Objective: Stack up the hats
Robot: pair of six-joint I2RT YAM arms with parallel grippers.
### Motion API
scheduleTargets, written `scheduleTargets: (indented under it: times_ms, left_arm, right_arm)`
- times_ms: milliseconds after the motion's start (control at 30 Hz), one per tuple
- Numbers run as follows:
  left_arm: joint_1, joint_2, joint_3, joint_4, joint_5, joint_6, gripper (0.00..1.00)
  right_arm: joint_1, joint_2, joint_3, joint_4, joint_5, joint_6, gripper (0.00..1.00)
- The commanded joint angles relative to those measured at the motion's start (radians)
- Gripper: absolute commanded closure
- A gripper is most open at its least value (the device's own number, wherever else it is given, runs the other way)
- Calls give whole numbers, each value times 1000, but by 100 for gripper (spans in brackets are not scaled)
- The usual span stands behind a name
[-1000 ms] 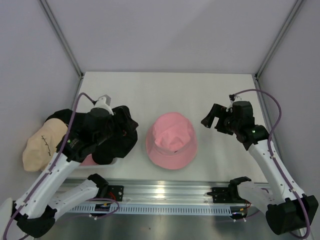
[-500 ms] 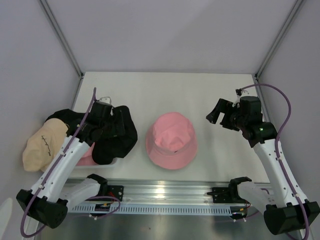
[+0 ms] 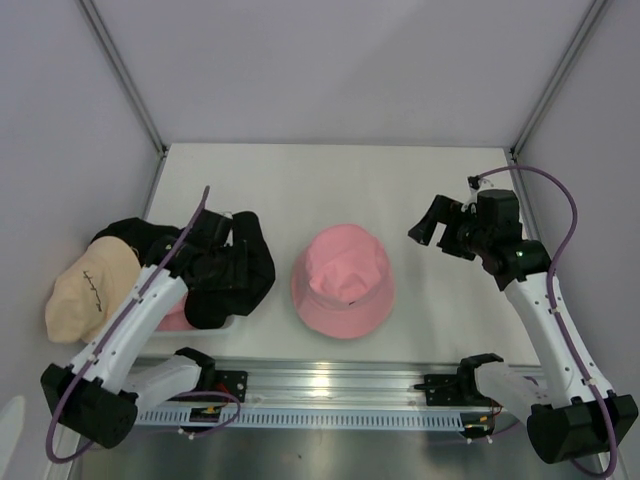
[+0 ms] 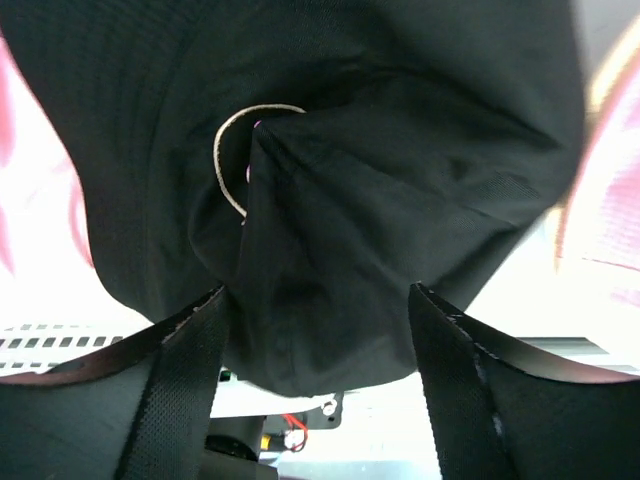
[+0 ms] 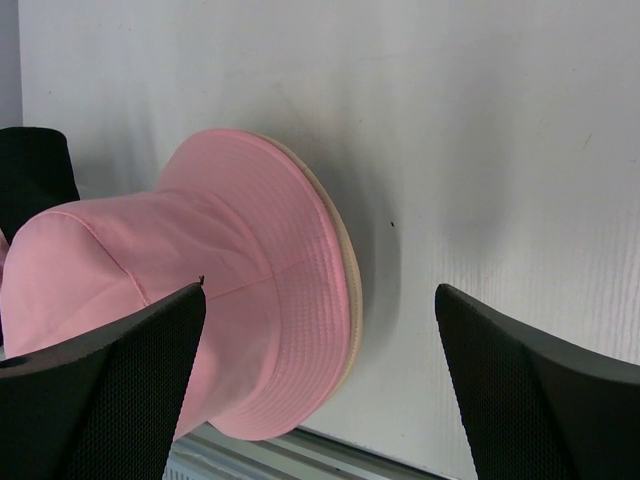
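Note:
A pink hat [image 3: 343, 280] sits crown up in the middle of the white table [image 3: 400, 180]. At the left lies a crumpled black hat [image 3: 245, 280], and a cream hat [image 3: 88, 290] with dark script lies further left. My left gripper [image 3: 222, 262] is pressed down into the black hat. In the left wrist view its jaws [image 4: 317, 300] stand apart, straddling a bulge of the black hat [image 4: 400, 150]. My right gripper [image 3: 432, 228] hovers open to the right of the pink hat [image 5: 250, 250], holding nothing.
More pink fabric [image 3: 178, 318] shows under the black hat, and more black fabric [image 3: 125, 235] lies behind the cream hat. A metal rail [image 3: 320, 385] runs along the near edge. Grey walls close in the table on three sides.
My left gripper has sunk lower and nearer onto the black hat, and its jaws have narrowed around the fabric. The right arm rose slightly, then held.

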Motion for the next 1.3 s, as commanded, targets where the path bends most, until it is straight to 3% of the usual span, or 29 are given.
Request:
scheduleTargets:
  times_ms: [0, 67, 167, 200, 267, 300, 467, 667, 767, 867, 967, 1067, 1100, 1133, 1267]
  left_arm:
    - [-4, 50, 9, -14, -15, 4, 24]
    - [-3, 88, 9, -11, -60, -10, 28]
    - [-3, 123, 9, -6, -63, -8, 48]
    - [-3, 126, 10, -9, -67, -13, 62]
    - [-1, 113, 14, -9, -86, -22, 81]
    - [0, 102, 11, -11, -95, -26, 98]
    - [9, -59, 111, -17, -107, -4, 99]
    - [65, -98, 536, -11, 182, 27, 99]
    - [65, -42, 638, 18, 346, -90, 99]
    - [65, 10, 668, 17, 451, -164, 99]
    - [65, -9, 627, 114, 593, -320, 99]
    - [65, -50, 509, 344, 769, -506, 99]
    - [65, -61, 476, 509, 811, -551, 99]
    - [65, -65, 422, 567, 839, -589, 99]
    - [58, -12, 464, 671, 881, -689, 99]
  right_arm:
    - [-2, -12, 50, 34, -4, 8, 0]
    - [-2, -21, 39, 62, -3, 11, 0]
    - [-4, -13, 38, 71, -26, 19, 0]
    - [-2, -12, 42, 71, -29, 19, 0]
    - [-2, -10, 44, 74, -27, 19, 0]
    - [-2, -10, 47, 74, -26, 16, 1]
    - [-1, -10, 81, 119, -84, 28, 1]
    - [-2, -13, 100, 303, -187, 48, 0]
    - [-1, -13, 110, 392, -196, 51, 0]
    - [-1, -15, 110, 493, -205, 70, 0]
    - [-1, -4, 114, 570, -219, 126, 0]
    - [-2, 7, 101, 619, -238, 169, 0]
    - [-1, 7, 90, 622, -233, 183, 0]
    - [-1, 5, 82, 624, -224, 188, 1]
    - [-1, -27, 64, 581, -189, 173, 0]
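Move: The black hat lies right under the left gripper, its middle some 4 cm below and about 1 cm to the right. The pink hat on top of the stack is about 24 cm to the right of this gripper, 1 cm nearer the base and slightly lower; the second pink hat pokes out some 7 cm left, 3 cm back and 7 cm down. From the right gripper the black hat is roughly 42 cm left, 9 cm back and 12 cm below. Dip the left gripper about 2 cm into the black hat, shut the fingers to pinch its cloth, and lift steeply to some 26 cm above the start. Then carry right towards the stack, rolling the fingers from down to rightward. Meanwhile raise the open right gripper about 15 cm, drifting left and forward towards the hat, fingers tilting up. ##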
